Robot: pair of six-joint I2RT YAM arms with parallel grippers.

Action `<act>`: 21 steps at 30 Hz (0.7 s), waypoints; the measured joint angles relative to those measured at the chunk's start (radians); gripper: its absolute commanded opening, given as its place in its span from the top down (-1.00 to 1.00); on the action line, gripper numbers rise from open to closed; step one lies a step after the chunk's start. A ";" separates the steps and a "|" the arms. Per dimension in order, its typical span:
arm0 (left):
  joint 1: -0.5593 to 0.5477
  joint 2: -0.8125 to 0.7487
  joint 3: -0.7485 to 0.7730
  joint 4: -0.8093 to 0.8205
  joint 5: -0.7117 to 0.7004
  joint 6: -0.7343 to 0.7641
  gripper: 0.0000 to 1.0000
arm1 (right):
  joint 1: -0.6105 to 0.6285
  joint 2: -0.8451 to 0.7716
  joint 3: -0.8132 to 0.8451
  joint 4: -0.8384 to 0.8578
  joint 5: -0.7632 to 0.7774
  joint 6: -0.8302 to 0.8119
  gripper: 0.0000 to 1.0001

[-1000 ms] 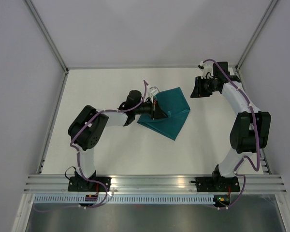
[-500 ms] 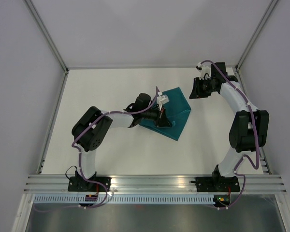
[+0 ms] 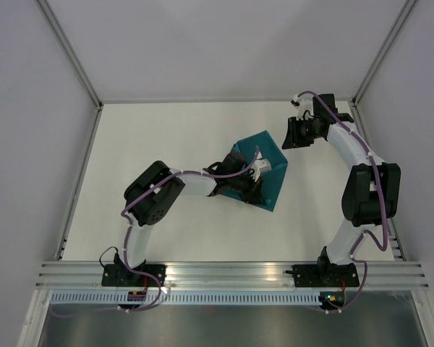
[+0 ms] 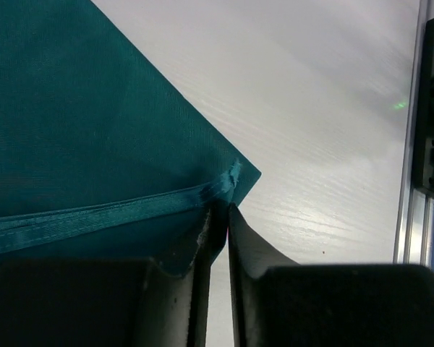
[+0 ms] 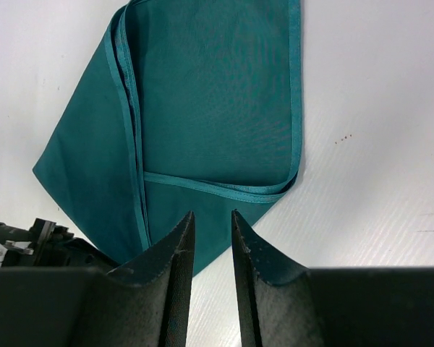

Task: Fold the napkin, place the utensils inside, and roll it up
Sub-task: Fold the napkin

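Note:
The teal napkin (image 3: 269, 153) lies folded on the white table, right of centre, with hemmed edges stacked along its sides (image 5: 217, 94). My left gripper (image 3: 260, 194) reaches over its near part. In the left wrist view the jaws stand only a narrow slit apart, and the napkin's hemmed corner (image 4: 94, 108) is caught between the tips of the gripper (image 4: 227, 206). My right gripper (image 3: 289, 136) hangs above the napkin's far right side, open (image 5: 212, 213), with nothing between its fingers. No utensils are in view.
An aluminium rail (image 3: 231, 271) runs along the near table edge, and another rail (image 4: 412, 144) shows beside the left gripper. Frame posts and pale walls enclose the table. Part of the left arm's wrist (image 5: 43, 242) shows at the napkin's left corner.
My left arm has swung right and nearer, carrying the napkin's corner across the cloth. The napkin now looks narrower and more folded. The right arm has hardly moved.

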 measured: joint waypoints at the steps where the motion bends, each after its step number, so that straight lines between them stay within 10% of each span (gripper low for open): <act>1: -0.006 0.004 0.000 -0.002 -0.013 0.001 0.54 | 0.001 0.002 0.000 0.000 0.000 0.000 0.35; 6: -0.024 0.009 0.001 0.010 -0.048 0.002 0.14 | 0.003 0.004 0.000 0.000 0.003 -0.002 0.35; 21: -0.019 -0.080 -0.065 0.108 -0.187 -0.039 -0.05 | 0.010 0.022 0.013 -0.005 0.055 -0.019 0.37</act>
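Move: The left fingertips still hold the napkin's folded-over corner, which lies roughly 2 cm below the hand point and 1 cm to its right. The napkin's near corner is some 2 cm back, 3 cm right and 3 cm down. Its right-hand corner lies about 14 cm ahead and 9 cm right, likewise 3 cm down. From the waiting right hand, the folded-over corner is around 16 cm back, 11 cm left and 12 cm down. The left hand lets go of the folded-over corner just inside the napkin's near corner, its fingers opening from nearly shut to about half wide while it stays low over the cloth, settling less than a centimetre and easing about 1 cm to the right. Then, with the fingers open, it starts away from the corner, about 2 cm forward and some 2.5 cm up from its lowest, slipping back 1 cm left and turning roughly 10 degrees counter-clockwise. ##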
